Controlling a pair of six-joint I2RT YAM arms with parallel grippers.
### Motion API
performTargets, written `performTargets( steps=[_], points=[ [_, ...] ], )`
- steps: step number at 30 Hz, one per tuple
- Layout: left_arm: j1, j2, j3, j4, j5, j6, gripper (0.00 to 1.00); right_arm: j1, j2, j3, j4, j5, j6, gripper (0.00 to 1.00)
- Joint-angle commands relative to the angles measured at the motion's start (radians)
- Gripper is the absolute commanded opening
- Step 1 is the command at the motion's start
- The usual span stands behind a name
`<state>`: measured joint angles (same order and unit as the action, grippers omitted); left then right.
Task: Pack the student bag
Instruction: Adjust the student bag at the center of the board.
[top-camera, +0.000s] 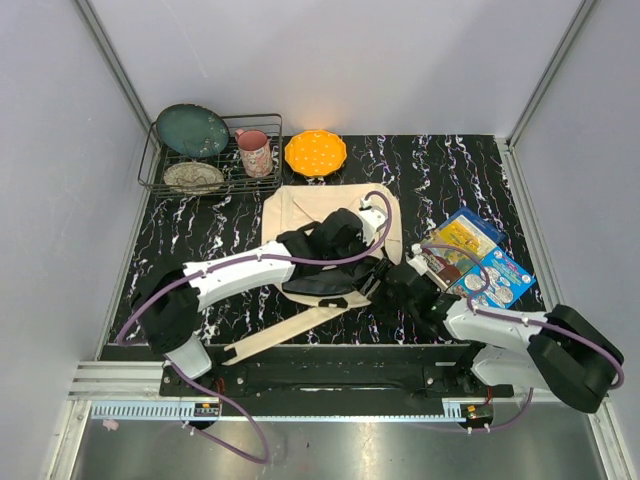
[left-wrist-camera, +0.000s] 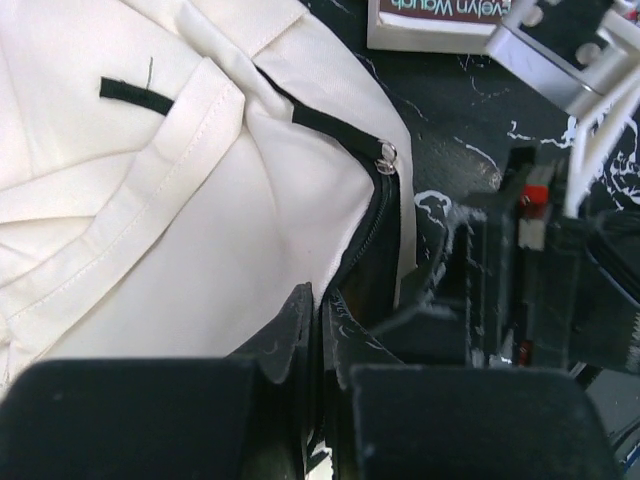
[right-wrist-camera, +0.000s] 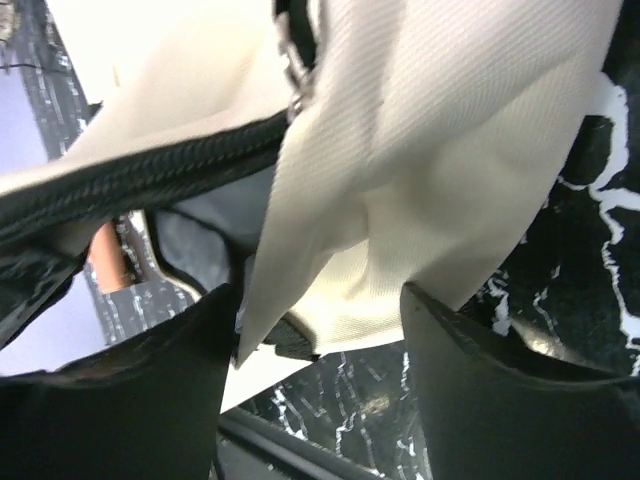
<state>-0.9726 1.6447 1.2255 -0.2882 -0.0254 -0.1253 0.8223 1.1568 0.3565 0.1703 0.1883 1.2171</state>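
Observation:
The student bag (top-camera: 300, 212), a cream canvas backpack, lies flat in the middle of the table with its zip opening toward the arms. My left gripper (top-camera: 365, 273) (left-wrist-camera: 322, 318) is shut on the bag's edge beside the black zip (left-wrist-camera: 365, 240); a metal ring pull (left-wrist-camera: 386, 153) sits just ahead. My right gripper (top-camera: 397, 278) (right-wrist-camera: 320, 340) is open right beside it. A cream flap of the bag (right-wrist-camera: 400, 200) hangs down between its fingers (right-wrist-camera: 480, 390). The dark zip (right-wrist-camera: 150, 180) and the bag's inside show to the left.
A book (top-camera: 440, 266) (left-wrist-camera: 430, 25) and colourful flat packs (top-camera: 495, 280) lie right of the bag. At the back stand a wire rack (top-camera: 155, 170) holding plates, a pink mug (top-camera: 254, 152) and an orange plate (top-camera: 315, 152). A cream strap (top-camera: 290, 330) trails to the near edge.

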Motion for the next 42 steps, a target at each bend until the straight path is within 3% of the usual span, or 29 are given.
performTargets(
  steps=[1, 2, 3, 4, 11, 16, 23, 34, 42],
  points=[
    [0.005, -0.089, -0.033, 0.072, 0.019, -0.03, 0.0, -0.021, 0.07, 0.039, 0.067, 0.08, -0.019, 0.64],
    [0.005, -0.106, -0.04, 0.075, 0.019, -0.033, 0.0, -0.04, 0.09, 0.047, 0.066, 0.074, -0.021, 0.59],
    [0.005, -0.114, -0.056, 0.08, 0.018, -0.034, 0.0, -0.054, 0.096, 0.045, 0.067, 0.063, -0.022, 0.37],
    [0.005, -0.121, -0.064, 0.08, 0.01, -0.037, 0.0, -0.066, 0.099, 0.042, 0.069, 0.045, -0.024, 0.28],
    [0.017, -0.206, -0.083, 0.075, -0.082, -0.017, 0.0, -0.178, 0.011, -0.059, -0.009, 0.033, -0.045, 0.01],
    [0.07, -0.227, -0.012, 0.047, -0.139, 0.055, 0.0, -0.232, -0.023, -0.054, -0.066, 0.04, -0.1, 0.0],
    [0.126, -0.197, 0.129, -0.038, -0.22, 0.14, 0.0, -0.261, 0.061, -0.019, -0.064, 0.025, -0.146, 0.0],
    [0.256, -0.232, 0.135, -0.051, -0.261, 0.158, 0.0, -0.327, 0.132, -0.004, -0.035, -0.019, -0.195, 0.0],
    [0.288, -0.204, 0.229, -0.052, 0.008, 0.187, 0.0, -0.348, 0.152, 0.055, -0.046, -0.052, -0.26, 0.0]
  ],
)
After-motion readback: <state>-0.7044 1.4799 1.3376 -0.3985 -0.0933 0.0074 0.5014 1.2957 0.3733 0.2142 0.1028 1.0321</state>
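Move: The student bag's zipped flap edge is already pinched in the left fingers; the bag's far edge, over which it is taken, is about 15 cm ahead, 11 left and 12 below, with the orange plate some 22 cm ahead and 13 left, equally low. The bag's near-right rim lies between the open right fingers, 1 cm ahead, 1 right and 2 lower; from that hand the brown-and-yellow book is roughly 8 cm ahead and 16 right, the cream strap's middle 9 back and 19 left. The bag's near-right rim is pinched as the right fingers shut, then drawn right and forward, about 7 cm to the right overall, with the hand ending slightly lower. Meanwhile the left hand keeps its grip on the flap edge, dips back briefly, then swings it up, left and forward, about 10 cm each way, over the bag's far half, turning some 15 degrees counter-clockwise and tipping up. ##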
